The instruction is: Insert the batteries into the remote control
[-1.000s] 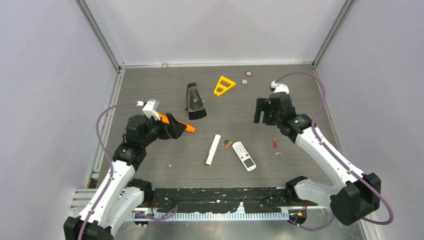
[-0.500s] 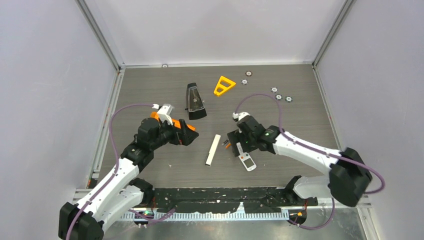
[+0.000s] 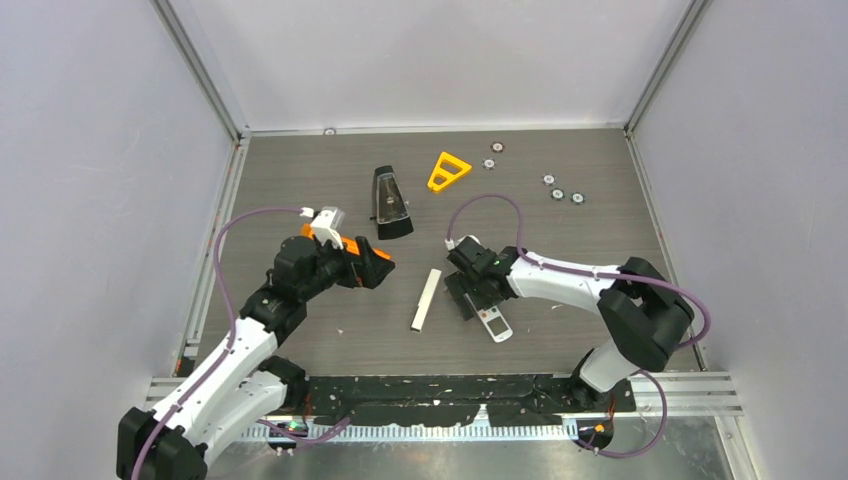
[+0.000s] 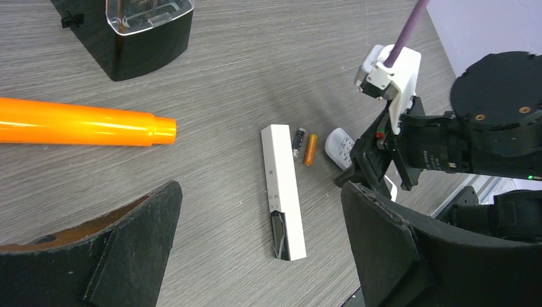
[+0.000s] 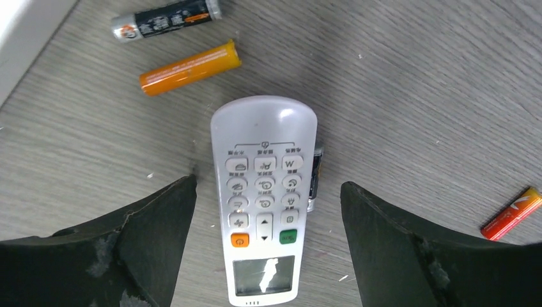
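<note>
The buttoned white remote control (image 5: 265,192) lies face up on the table, and my right gripper (image 5: 268,185) stands open over it, one finger on each side, not touching. Beyond its top end lie a dark grey battery (image 5: 166,19) and an orange battery (image 5: 190,67). A red battery (image 5: 513,213) lies off to the right. Another battery end (image 5: 314,179) peeks from under the remote's right edge. My left gripper (image 4: 260,190) hangs open above a long white remote (image 4: 283,192), with nothing between its fingers. In the top view my right gripper (image 3: 472,298) hides the batteries.
An orange tube (image 4: 83,121) lies by my left gripper. A black clear-topped box (image 3: 390,205) and a yellow triangle (image 3: 447,170) stand further back. Several silver discs (image 3: 558,193) lie at the back right. The two grippers are close together at mid-table.
My right arm has swung in from the back right and come down over the buttoned remote. My left gripper has shifted slightly right. Both grippers remain open.
</note>
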`<state>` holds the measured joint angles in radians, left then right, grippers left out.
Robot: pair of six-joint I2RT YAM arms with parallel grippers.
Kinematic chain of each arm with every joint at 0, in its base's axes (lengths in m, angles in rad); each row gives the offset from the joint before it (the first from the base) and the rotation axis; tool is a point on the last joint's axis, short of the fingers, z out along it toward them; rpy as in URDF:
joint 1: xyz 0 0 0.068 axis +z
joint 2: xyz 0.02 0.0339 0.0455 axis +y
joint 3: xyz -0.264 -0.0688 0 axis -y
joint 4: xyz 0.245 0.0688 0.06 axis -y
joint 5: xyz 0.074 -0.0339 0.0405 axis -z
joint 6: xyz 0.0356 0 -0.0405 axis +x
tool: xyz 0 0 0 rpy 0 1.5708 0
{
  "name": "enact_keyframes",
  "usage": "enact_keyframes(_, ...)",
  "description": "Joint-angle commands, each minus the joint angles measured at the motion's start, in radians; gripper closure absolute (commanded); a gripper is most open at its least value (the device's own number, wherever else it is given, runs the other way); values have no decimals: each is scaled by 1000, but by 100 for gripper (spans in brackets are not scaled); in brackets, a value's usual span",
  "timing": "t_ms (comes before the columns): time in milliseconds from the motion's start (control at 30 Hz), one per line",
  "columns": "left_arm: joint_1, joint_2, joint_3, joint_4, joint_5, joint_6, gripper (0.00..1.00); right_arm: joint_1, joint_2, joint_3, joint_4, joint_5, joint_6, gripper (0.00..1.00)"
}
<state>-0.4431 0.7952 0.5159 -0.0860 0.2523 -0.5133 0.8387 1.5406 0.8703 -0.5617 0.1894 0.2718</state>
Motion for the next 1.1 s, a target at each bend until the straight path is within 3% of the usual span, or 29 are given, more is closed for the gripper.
enact_keyframes(0, -2, -19, 22, 38, -21, 28, 3, 4, 38, 43, -5, 76, 32, 13)
enact_keyframes(233, -2, -33, 45, 24, -44, 64, 2, -14, 71, 45, 33, 1, 38, 26)
enact_keyframes(400, -2, -46, 46, 29, -45, 63, 2, -39, 46, 22, 44, -27, 53, 57)
enact_keyframes(467, -2, -52, 47, 32, -44, 59, 2, -43, -11, 20, 39, -4, 57, 61)
enact_keyframes(867, -2, -88, 56, 58, -16, 19, 2, -213, -419, 144, -70, 70, 25, 62)
enact_keyframes(1067, -2, -110, 46, 61, -14, 8, 2, -260, -458, 156, -86, 6, 40, 62)
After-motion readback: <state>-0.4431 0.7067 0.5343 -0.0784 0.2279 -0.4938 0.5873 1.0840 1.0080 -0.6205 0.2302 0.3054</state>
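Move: Almost between the right hand's open fingers, about 1 cm below, lies the remote control, face up. A dark battery peeks from beneath it, roughly 2 cm ahead and 1 cm right of the hand. The orange battery is some 5 cm ahead and 6 cm left, the black battery 6 ahead and 8 left, and the red battery 6 ahead and 13 right. From the left hand the remote is about 21 cm right, 4 cm back and 16 cm below. Easing about 1 cm forward and slightly down, the right hand closes its fingers on the long sides of the remote's keypad half, then lifts it quickly some 18 cm, drifting 5 cm forward and as much to the right. The wrist swings the fingers outward and turns clockwise on the way. The left hand, still open and empty, rises about 3 cm. ##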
